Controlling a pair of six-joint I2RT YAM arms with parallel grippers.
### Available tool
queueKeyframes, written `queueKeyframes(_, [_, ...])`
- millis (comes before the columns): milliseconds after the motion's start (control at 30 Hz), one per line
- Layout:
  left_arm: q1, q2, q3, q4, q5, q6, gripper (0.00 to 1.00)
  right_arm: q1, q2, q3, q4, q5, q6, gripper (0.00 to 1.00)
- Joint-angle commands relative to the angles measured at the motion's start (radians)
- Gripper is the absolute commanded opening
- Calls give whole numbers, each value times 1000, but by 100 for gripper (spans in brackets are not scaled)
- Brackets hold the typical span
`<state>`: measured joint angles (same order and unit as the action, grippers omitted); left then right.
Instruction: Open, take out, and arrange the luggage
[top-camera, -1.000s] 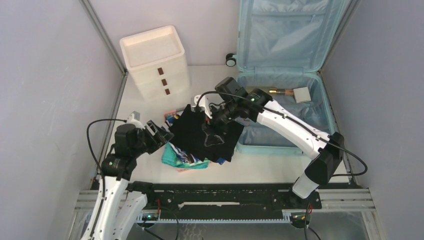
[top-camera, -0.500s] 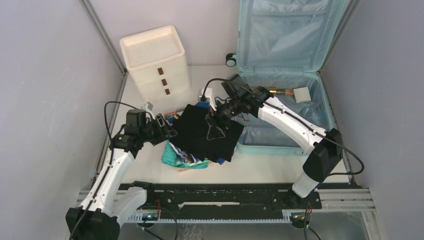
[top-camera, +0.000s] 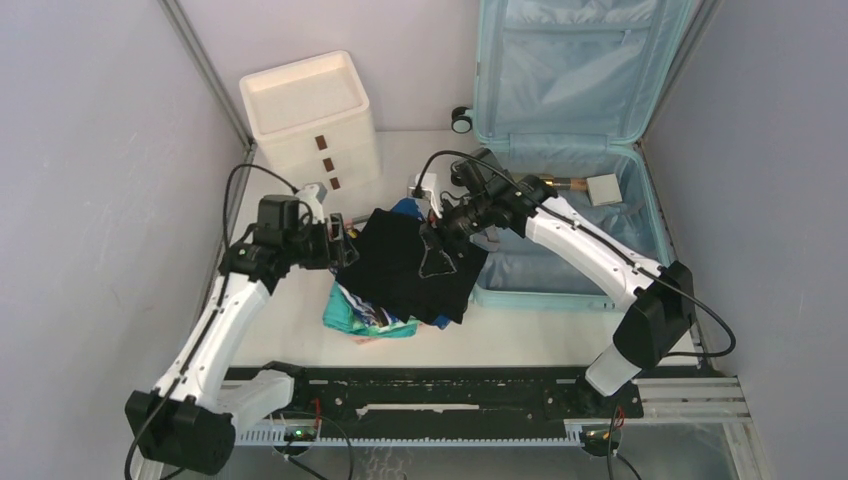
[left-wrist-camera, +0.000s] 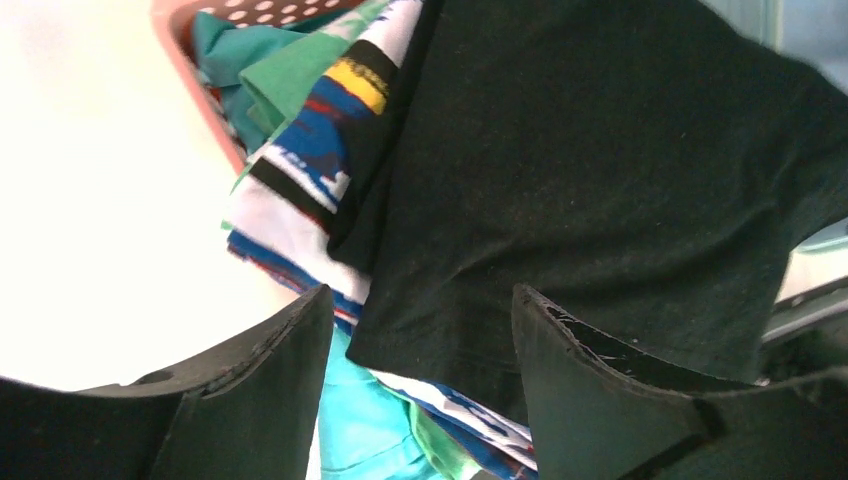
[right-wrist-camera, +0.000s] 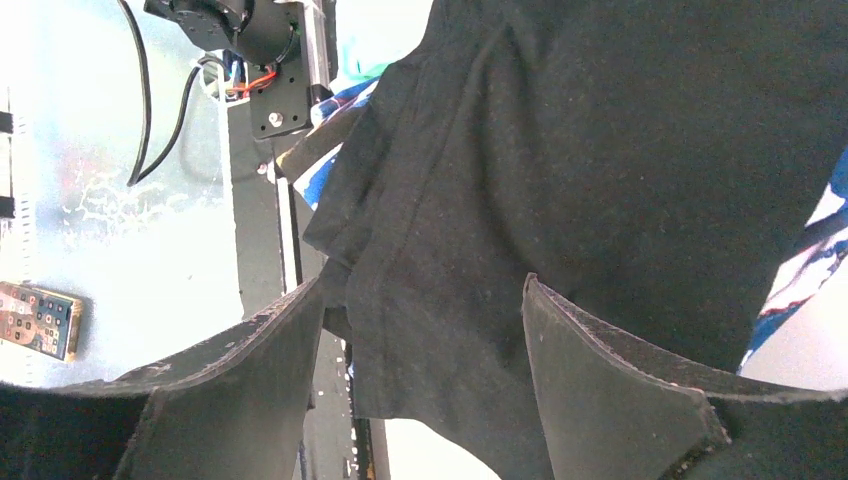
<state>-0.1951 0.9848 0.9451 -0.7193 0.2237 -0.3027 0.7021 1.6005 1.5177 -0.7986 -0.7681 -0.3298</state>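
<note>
The luggage (top-camera: 580, 70) lies open at the right, its lid standing up at the back and its pale blue lining showing. A black garment (top-camera: 410, 270) is draped over a pile of colourful clothes (top-camera: 365, 315) beside the luggage's left wall. My left gripper (top-camera: 340, 248) is open at the garment's left edge. In the left wrist view the left gripper (left-wrist-camera: 420, 300) has black cloth (left-wrist-camera: 600, 170) and striped cloth (left-wrist-camera: 300, 190) beyond it and holds nothing. My right gripper (top-camera: 440, 228) hovers open over the garment's far right part; the right gripper (right-wrist-camera: 423, 290) frames black cloth (right-wrist-camera: 620, 150).
A white three-drawer box (top-camera: 310, 120) stands at the back left. A pink basket (left-wrist-camera: 200, 60) sits under the clothes pile. Inside the luggage lie a small grey box (top-camera: 604, 188) and a brush-like item (top-camera: 560, 184). The arm rail runs along the near edge.
My left arm has stretched out and its gripper has moved away from the near edge, right up to the black garment's left edge. The right gripper shifted slightly right and back.
</note>
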Motion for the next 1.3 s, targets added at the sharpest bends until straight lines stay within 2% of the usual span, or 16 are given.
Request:
queueKeyframes(0, [-49, 86, 75, 15, 23, 175, 70, -21, -44, -11, 40, -25, 28, 79])
queueKeyframes(233, [-75, 205, 120, -19, -103, 218, 63, -41, -60, -35, 48, -28, 34, 80])
queueKeyframes(300, [-79, 223, 125, -32, -107, 226, 57, -47, -62, -38, 50, -30, 34, 80])
queueKeyframes(367, [-81, 232, 126, -34, -100, 230, 47, -52, -61, -40, 53, -32, 35, 80])
queueKeyframes(467, [-83, 243, 127, -34, -98, 236, 42, -56, -59, -40, 52, -36, 37, 80])
queueKeyframes(533, [-83, 250, 131, -34, -87, 242, 32, -59, -59, -40, 52, -38, 37, 79])
queueKeyframes(600, [-83, 253, 137, -32, -69, 251, 13, -61, -59, -42, 52, -40, 39, 80])
queueKeyframes(700, [-83, 255, 144, -36, -56, 269, 1, -69, -62, -45, 52, -43, 39, 80])
queueKeyframes(1033, [-83, 208, 260, -157, -117, 408, 0, -111, -86, -57, 53, -49, 41, 80])
queueKeyframes(1267, [-83, 257, 335, -232, -171, 484, 0, -116, -88, -59, 52, -40, 30, 80])
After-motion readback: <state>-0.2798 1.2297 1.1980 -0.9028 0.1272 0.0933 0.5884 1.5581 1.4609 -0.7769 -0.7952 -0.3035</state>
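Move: The left edge of the black cloth, lying on the clothes heaped in the basket, is about 2 cm ahead of the open left hand and 5 cm below; the turquoise cloth lies some 11 cm back and 3 cm right of the hand, 8 cm down. From the right hand, the middle of the black cloth is roughly 5 cm left, 1 cm ahead and 8 cm below, while the open suitcase's middle is about 23 cm right and 8 cm ahead, 10 cm down. Down about 5 cm and a touch forward, the left hand brings its open fingers to the black cloth's left edge, shuts them fully on it, then lifts back up about 5 cm holding the pinch, rolling its left side up and turning clockwise, some 20 degrees each. The right hand, fingers staying open, eases 3 cm right and a little forward above the cloth. ##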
